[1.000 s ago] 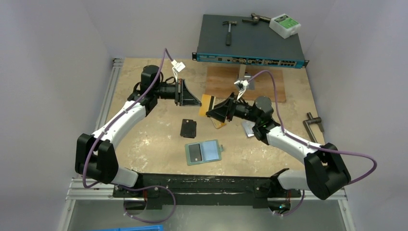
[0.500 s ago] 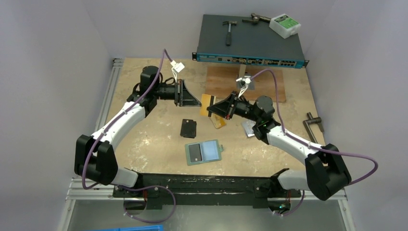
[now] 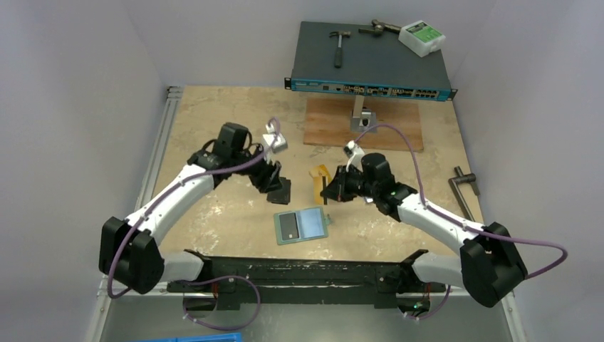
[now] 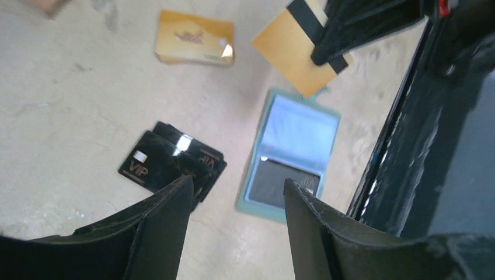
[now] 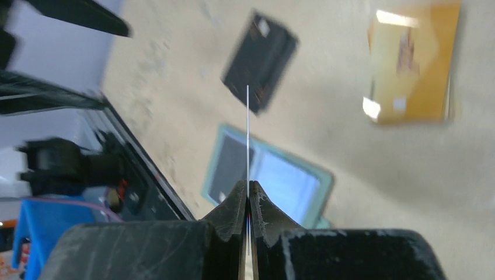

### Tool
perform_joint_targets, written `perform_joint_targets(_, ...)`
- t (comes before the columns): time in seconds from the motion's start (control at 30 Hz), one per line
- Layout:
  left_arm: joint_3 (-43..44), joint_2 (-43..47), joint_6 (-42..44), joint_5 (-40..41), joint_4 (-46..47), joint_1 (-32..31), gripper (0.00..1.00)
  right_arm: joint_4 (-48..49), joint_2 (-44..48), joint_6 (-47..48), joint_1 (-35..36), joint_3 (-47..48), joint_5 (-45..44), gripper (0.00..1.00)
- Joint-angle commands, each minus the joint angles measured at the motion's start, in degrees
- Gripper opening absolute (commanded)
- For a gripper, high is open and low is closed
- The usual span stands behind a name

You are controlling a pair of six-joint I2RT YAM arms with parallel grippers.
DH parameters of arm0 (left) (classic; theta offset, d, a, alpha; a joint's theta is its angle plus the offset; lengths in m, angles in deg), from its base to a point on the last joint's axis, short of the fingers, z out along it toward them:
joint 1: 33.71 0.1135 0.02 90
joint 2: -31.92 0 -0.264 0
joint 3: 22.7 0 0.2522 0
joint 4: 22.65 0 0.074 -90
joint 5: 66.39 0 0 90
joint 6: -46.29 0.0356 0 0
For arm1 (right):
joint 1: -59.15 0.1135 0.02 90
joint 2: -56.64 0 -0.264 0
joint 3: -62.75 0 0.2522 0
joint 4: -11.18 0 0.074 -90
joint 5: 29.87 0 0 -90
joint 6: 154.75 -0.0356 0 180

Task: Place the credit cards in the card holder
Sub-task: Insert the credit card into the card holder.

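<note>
The teal card holder (image 3: 301, 225) lies open on the table, pale blue lining up, with a dark card in its left pocket (image 4: 285, 182). My right gripper (image 3: 329, 188) is shut on an orange card (image 3: 318, 179) and holds it on edge above the holder's far side; the card shows edge-on in the right wrist view (image 5: 247, 128). My left gripper (image 3: 274, 182) is open and empty, just above a small stack of black VIP cards (image 4: 169, 162). A second orange card (image 4: 194, 38) lies flat on the table behind them. No silver cards are in view.
A network switch (image 3: 370, 60) with a hammer (image 3: 339, 44) and a white box (image 3: 422, 37) on it stands at the back. A wooden board (image 3: 388, 128) lies in front of it. A metal tool (image 3: 466, 187) lies at the right edge.
My left gripper has swung from the back down over the black cards. My right gripper has carried the orange card nearer and left, toward the open holder.
</note>
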Motion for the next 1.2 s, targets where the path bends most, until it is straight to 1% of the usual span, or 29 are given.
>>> perform_joint_targets(0.0,-8.90,5.35,18.91,13.16,1.54,-9.32,0.59,-7.29,1.07,0.14,4.25,-5.44,-5.89,0.00)
perform_joint_targets(0.13,-12.55,2.89,22.74,18.59,5.43,-15.68,0.58,-7.52,1.56,-1.63,6.60,-8.15,-7.88,0.00)
perform_joint_targets(0.27,-14.92,0.17,26.17,23.37,9.29,-19.59,0.58,-6.76,3.18,-2.98,7.02,-10.23,-8.39,0.00)
perform_joint_targets(0.37,-18.15,-0.65,29.69,28.64,13.57,-22.50,0.58,-6.70,3.04,-3.30,7.31,-10.40,-9.22,0.00)
perform_joint_targets(0.43,-19.46,-0.85,31.80,30.20,15.68,-23.78,0.58,-6.29,2.73,-3.30,7.40,-10.60,-9.77,0.00)
perform_joint_targets(0.67,-23.94,-0.95,40.05,32.31,20.31,-25.66,0.57,-3.63,1.50,-4.35,7.43,-11.16,-9.74,0.00)
perform_joint_targets(0.8,-25.60,-1.38,43.07,33.64,21.75,-26.37,0.57,-3.27,1.63,-4.49,7.45,-11.61,-10.33,0.00)
perform_joint_targets(0.93,-27.49,-2.01,44.92,35.74,23.82,-27.59,0.57,-2.48,1.45,-4.87,7.43,-12.26,-10.47,0.00)
perform_joint_targets(1.17,-28.86,-1.71,45.36,38.28,25.75,-29.14,0.56,-0.38,0.65,-5.97,7.49,-13.24,-9.54,0.00)
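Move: The right gripper holds a gold card; the open card holder's middle lies about 10 cm back, 9 cm to its left and 14 cm below. From that hand, the gold card stack is some 6 cm ahead and 3 cm left, the black card stack 2 cm ahead and 17 cm left. From the empty left hand the holder is about 10 cm back, 9 cm right and 17 cm below; the black stack lies 1 cm ahead, 2 cm right. Still pinching the gold card, the right gripper swoops down about 10 cm and back towards the holder's right pocket, then nearly stops with the card at its outer edge; contact can't be made out. The left hand drops some 15 cm and draws back to the holder's far-left corner, easing slightly forward late while rolling and steepening, fingers open. ##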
